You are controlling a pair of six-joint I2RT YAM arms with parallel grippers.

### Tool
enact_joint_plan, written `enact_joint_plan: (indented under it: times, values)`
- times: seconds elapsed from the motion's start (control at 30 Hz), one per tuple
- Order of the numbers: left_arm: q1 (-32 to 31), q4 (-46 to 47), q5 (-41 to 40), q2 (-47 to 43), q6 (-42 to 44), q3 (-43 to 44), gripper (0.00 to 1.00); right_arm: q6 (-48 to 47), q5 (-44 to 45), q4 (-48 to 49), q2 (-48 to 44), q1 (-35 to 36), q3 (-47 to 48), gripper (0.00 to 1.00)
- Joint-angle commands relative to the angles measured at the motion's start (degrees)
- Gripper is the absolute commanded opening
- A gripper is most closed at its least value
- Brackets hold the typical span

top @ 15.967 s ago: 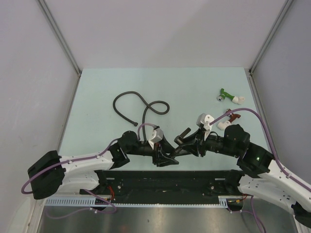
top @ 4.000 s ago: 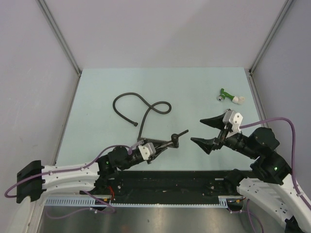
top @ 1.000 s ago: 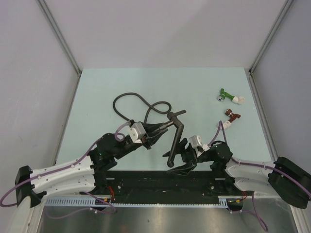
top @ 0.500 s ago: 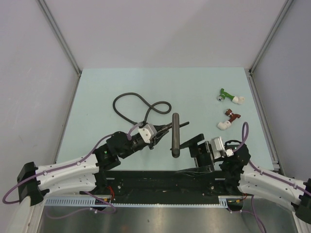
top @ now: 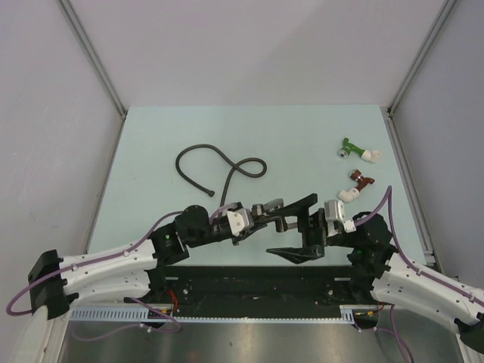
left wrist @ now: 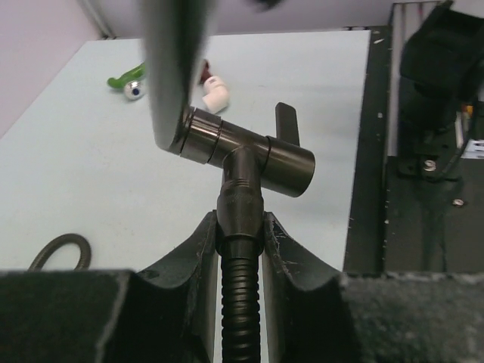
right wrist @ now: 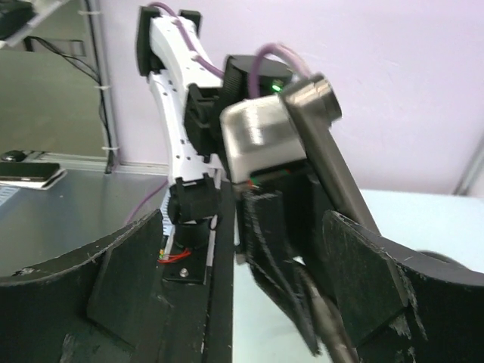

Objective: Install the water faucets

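The water faucet (left wrist: 249, 155) is dark grey-brown, with a T-shaped body and a small lever. Its long arm (left wrist: 172, 68) rises blurred toward the left wrist camera. My left gripper (left wrist: 240, 219) is shut on the faucet's lower stub, where the ribbed black hose (left wrist: 240, 302) runs back between the fingers. From above, the left gripper (top: 257, 214) holds the faucet (top: 271, 206) near the table's front middle. My right gripper (top: 274, 231) faces it, open wide, one finger on either side of the faucet's end. In the right wrist view the open right gripper (right wrist: 246, 223) frames the left wrist and a grey slanting bar (right wrist: 325, 144).
The black hose (top: 198, 153) loops over the left middle of the table. A green fitting (top: 352, 148) and a dark-red fitting with a white end (top: 357, 183) lie at the right. The arms' black base rail (top: 249, 283) runs along the near edge.
My right gripper has opened wider and shifted left up to the faucet. The left arm has turned the faucet, so its long arm no longer lies in plain sight from above.
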Motion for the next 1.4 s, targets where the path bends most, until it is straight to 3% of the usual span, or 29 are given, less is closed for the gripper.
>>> enact_joint_plan:
  times: [0.0,0.37,0.77,0.97,1.17,1.37]
  values:
    - [-1.79,2.97,8.73,-4.19,2.97,0.73,0.0,-0.93,7.27,-5.79,0.26,-2.7,4.11,0.9]
    - [-2.32,2.45,13.57,-9.91,2.71,0.2,0.0,7.07,8.16,-15.02,1.4,-15.79,5.35,0.88]
    - [-2.32,2.8,17.25,-3.5,-0.89,2.22,0.0,7.77,2.89,-10.63,4.82,-15.1,5.35,0.88]
    - [-2.32,2.71,21.12,0.64,-2.3,4.15,0.0,4.97,6.75,-12.55,6.24,-14.22,5.43,0.88]
    - [-2.32,2.62,21.91,0.02,-2.39,4.16,0.0,2.15,8.16,-17.83,7.64,-14.04,6.05,0.88]
    - [-2.32,2.88,23.41,-1.9,-2.39,3.98,0.0,1.44,15.53,-22.49,7.82,-14.39,6.05,0.88]
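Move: The faucet's spout slants up beside the left gripper. From the right hand its middle is about 9 cm ahead, 4 cm to the left and 5 cm down; the faucet body is some 8 cm ahead, 1 cm to the left and 10 cm down. The left fingers pinch the hose end below that body: from the left hand, the body is about 5 cm to the right, 1 cm ahead and 1 cm up, the spout's middle 2 cm ahead, 2 cm right and 7 cm up. Sweep the open right gripper forward about 9 cm, then sink it some 4 cm more, tipping its fingers down and swinging them forward, so the rear finger carries the spout forward. Keep the left pinch on the hose end; draw it back about 5 cm, turning roughly 15 degrees clockwise, first rising a little, then dipping below its starting height. ##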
